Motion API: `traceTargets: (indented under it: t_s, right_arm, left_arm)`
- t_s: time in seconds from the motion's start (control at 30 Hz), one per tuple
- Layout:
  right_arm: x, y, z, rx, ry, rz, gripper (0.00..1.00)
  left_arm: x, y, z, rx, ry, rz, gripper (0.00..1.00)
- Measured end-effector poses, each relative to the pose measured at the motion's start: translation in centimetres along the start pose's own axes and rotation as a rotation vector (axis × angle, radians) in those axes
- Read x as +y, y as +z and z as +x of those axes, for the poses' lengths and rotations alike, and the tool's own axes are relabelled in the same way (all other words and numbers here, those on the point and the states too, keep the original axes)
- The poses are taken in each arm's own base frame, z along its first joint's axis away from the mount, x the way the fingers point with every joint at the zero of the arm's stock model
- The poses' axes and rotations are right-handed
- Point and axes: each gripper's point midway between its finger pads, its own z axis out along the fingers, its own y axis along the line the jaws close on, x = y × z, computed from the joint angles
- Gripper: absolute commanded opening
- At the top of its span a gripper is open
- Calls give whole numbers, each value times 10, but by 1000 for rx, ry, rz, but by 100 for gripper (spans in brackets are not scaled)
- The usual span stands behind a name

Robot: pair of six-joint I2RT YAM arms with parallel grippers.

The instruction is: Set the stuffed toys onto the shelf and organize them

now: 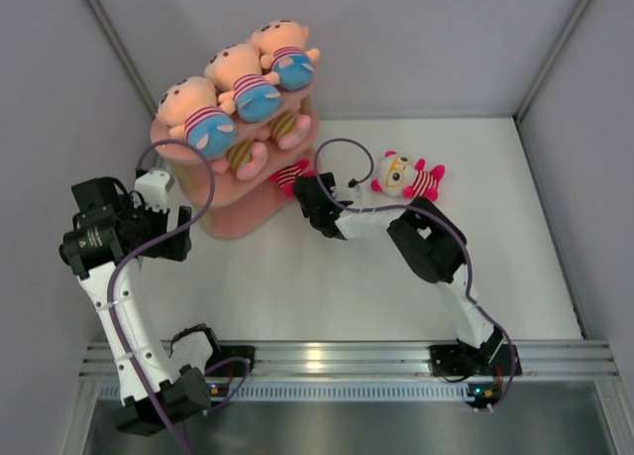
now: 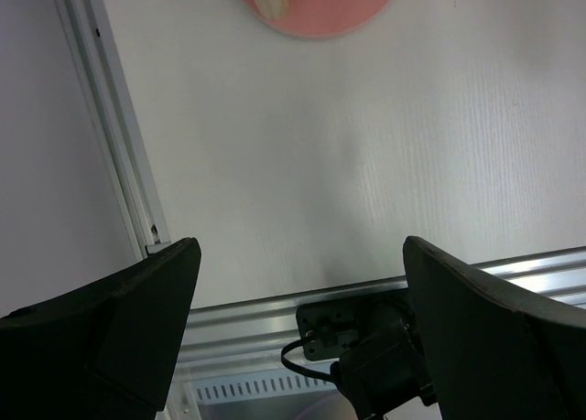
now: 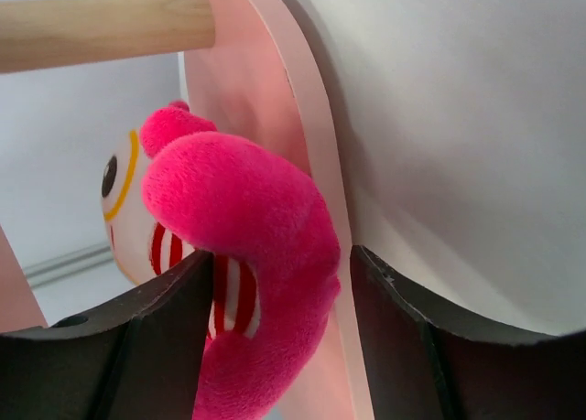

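Observation:
The pink shelf (image 1: 233, 222) stands at the back left. Three peach stuffed toys (image 1: 245, 83) lie in a row on its top board. Two pink toys with yellow stripes (image 1: 248, 158) lie on the middle board. A white-faced toy with pink limbs (image 1: 289, 175) lies at the right end of the bottom board. My right gripper (image 1: 307, 192) is open around its pink limb (image 3: 238, 219), beside the board's edge (image 3: 302, 118); a small gap shows at one finger. A second white-faced toy (image 1: 406, 175) lies on the table to the right. My left gripper (image 1: 176, 235) is open and empty in front of the shelf's left end (image 2: 320, 8).
A pale wooden post (image 3: 101, 26) of the shelf crosses above the held limb. Grey walls close in the table on the left, back and right. An aluminium rail (image 1: 337, 356) with both arm bases runs along the near edge.

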Motion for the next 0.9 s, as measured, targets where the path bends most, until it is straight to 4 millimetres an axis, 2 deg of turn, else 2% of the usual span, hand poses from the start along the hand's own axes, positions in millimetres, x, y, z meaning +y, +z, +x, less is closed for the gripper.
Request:
traceTargets:
  t_s: [0.1, 0.17, 0.23, 0.27, 0.37, 0.5, 0.6, 0.7, 0.73, 0.8, 0.9]
  right_arm:
    - [-7, -12, -6, 5, -39, -1, 61]
    - [-7, -21, -12, 9, -57, -15, 66]
    - [-6, -34, -21, 13, -80, -37, 88]
    - [-5, -41, -27, 12, -116, -52, 92]
    - [12, -58, -37, 14, -241, -114, 96]
    - [52, -92, -56, 33, -300, -237, 91]
    - [46, -124, -93, 10, -331, -263, 88]
    - [29, -142, -132, -1, -431, -245, 91]
    - [26, -143, -141, 24, -477, -234, 92]
    - [29, -136, -176, 27, -549, -209, 92]
    - [24, -115, -258, -13, -670, -92, 92]
  left_arm:
    - [-1, 0, 0, -3, 1, 1, 98]
    - [-1, -1, 0, -5, 2, 0, 99]
    - [-1, -2, 0, -8, 3, -1, 99]
    - [-1, -2, 0, -9, 3, -1, 99]
    - [-2, -3, -1, -15, 5, 1, 99]
    - [-3, -3, -1, -20, 7, 2, 99]
    - [-3, -3, 0, -18, 8, 3, 99]
    - [-4, -3, 1, -16, 10, 4, 99]
    - [-4, -3, 1, -17, 12, 4, 98]
    - [-4, -3, 1, -18, 16, 4, 99]
    - [-4, -3, 1, -19, 19, 5, 99]
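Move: The stuffed toy left on the table lies about 30 cm to the right of the right hand, some 3 cm farther out and 3 cm lower. The toy just put on the shelf's lower board is right at the fingers, its middle about 5 cm ahead and 4 cm left. The shelf's middle stands some 13 cm to the left and 2 cm farther out. From the left hand the table toy is around 49 cm right, 28 cm ahead and 22 cm below. The right fingers, already partly open, come free of the shelved toy's pink feet and open nearly all the way. The hand backs out about 9 cm while rising some 10 cm, then sweeps fast to the right, 26 cm in all and partly forward again at the end, towards the toy on the table, rolling some 30 degrees so its left side dips. ##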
